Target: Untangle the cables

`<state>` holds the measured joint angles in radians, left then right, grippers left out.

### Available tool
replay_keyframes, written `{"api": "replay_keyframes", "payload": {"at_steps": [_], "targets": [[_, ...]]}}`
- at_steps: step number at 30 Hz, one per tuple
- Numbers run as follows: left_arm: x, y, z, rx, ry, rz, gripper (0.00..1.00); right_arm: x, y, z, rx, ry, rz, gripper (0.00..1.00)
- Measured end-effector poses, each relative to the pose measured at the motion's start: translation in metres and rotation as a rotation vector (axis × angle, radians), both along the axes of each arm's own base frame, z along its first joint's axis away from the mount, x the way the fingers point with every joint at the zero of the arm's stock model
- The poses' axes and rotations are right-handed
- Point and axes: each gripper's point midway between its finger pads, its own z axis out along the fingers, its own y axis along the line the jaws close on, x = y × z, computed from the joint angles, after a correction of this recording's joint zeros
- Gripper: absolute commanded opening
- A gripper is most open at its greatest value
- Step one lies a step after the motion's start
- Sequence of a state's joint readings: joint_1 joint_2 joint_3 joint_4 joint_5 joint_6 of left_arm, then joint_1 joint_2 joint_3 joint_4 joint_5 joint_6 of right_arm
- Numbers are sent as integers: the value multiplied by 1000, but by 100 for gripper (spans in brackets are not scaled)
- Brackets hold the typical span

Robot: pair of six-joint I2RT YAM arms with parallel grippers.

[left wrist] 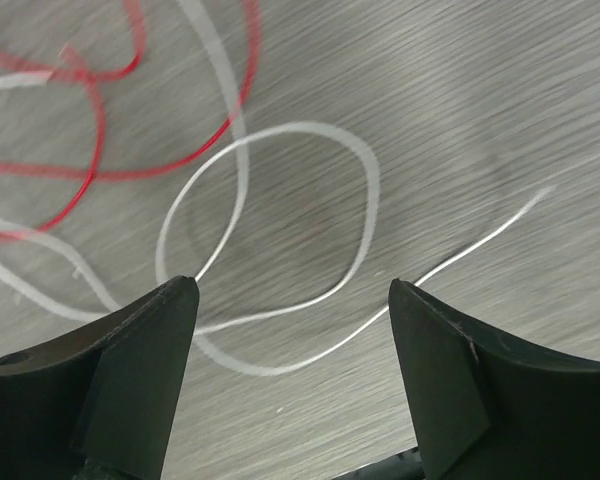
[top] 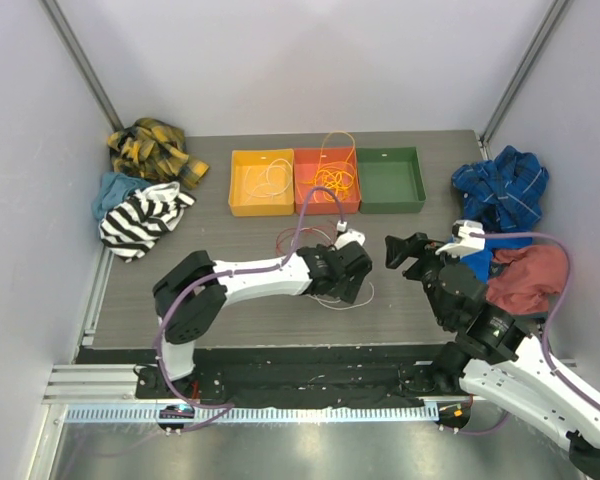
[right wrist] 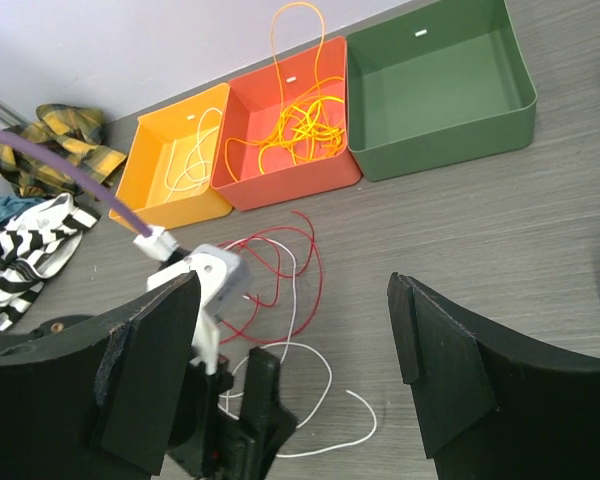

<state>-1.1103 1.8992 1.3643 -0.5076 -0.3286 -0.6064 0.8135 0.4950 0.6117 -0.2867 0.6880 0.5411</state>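
Observation:
A loose tangle of red cable (top: 292,238) and white cable (top: 358,300) lies on the grey table, in front of the bins. My left gripper (top: 348,284) is open and hovers low over it. In the left wrist view, a white cable loop (left wrist: 368,180) lies just beyond the open left gripper (left wrist: 292,292), with red cable (left wrist: 100,130) at the upper left. Nothing is between the jaws. My right gripper (top: 402,252) is open and empty, to the right of the tangle. The right wrist view shows the red cable (right wrist: 315,250), the white cable (right wrist: 327,372) and the left gripper (right wrist: 248,405) over them.
Three bins stand at the back: a yellow bin (top: 242,205) holding a white cable, an orange bin (top: 310,204) holding yellow-orange cables (top: 330,178), and a green bin (top: 417,180). Clothes lie at the left (top: 140,215) and at the right (top: 500,185).

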Motion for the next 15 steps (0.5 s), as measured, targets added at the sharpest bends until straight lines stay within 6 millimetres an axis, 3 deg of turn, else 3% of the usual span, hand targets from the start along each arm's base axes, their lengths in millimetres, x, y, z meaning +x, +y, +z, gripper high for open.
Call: {"api": "replay_keyframes", "payload": {"at_steps": [10, 15], "targets": [[-22, 69, -5, -17, 9, 226, 83, 0, 1, -11, -7, 19, 0, 84], [-16, 60, 1, -53, -11, 233, 83, 1, 4, -20, -19, 37, 8, 84]]}}
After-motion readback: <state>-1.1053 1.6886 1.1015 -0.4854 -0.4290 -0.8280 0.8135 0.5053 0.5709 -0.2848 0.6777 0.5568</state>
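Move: The white cable's small loop lies flat just under my left hand, its middle about 4 cm ahead, 1 cm left and some 3 cm below my open fingers. Its free end curls about 5 cm to my right, 1 cm ahead. The red cable lies roughly 11 cm ahead and 9 cm left of that hand. From my right hand the white loop is about 14 cm left, level fore and aft, and some 22 cm down. I sweep my left hand low to my left over the white loop, about 7 cm and up to 2 cm back, coming nearer the tangle with the red cable, then ease roughly 1 cm back to the right. It turns about 15 degrees counter-clockwise, still pointing steeply down, fingers staying wide open and gripping nothing. My right hand, also open and empty, sinks about 2 cm. ##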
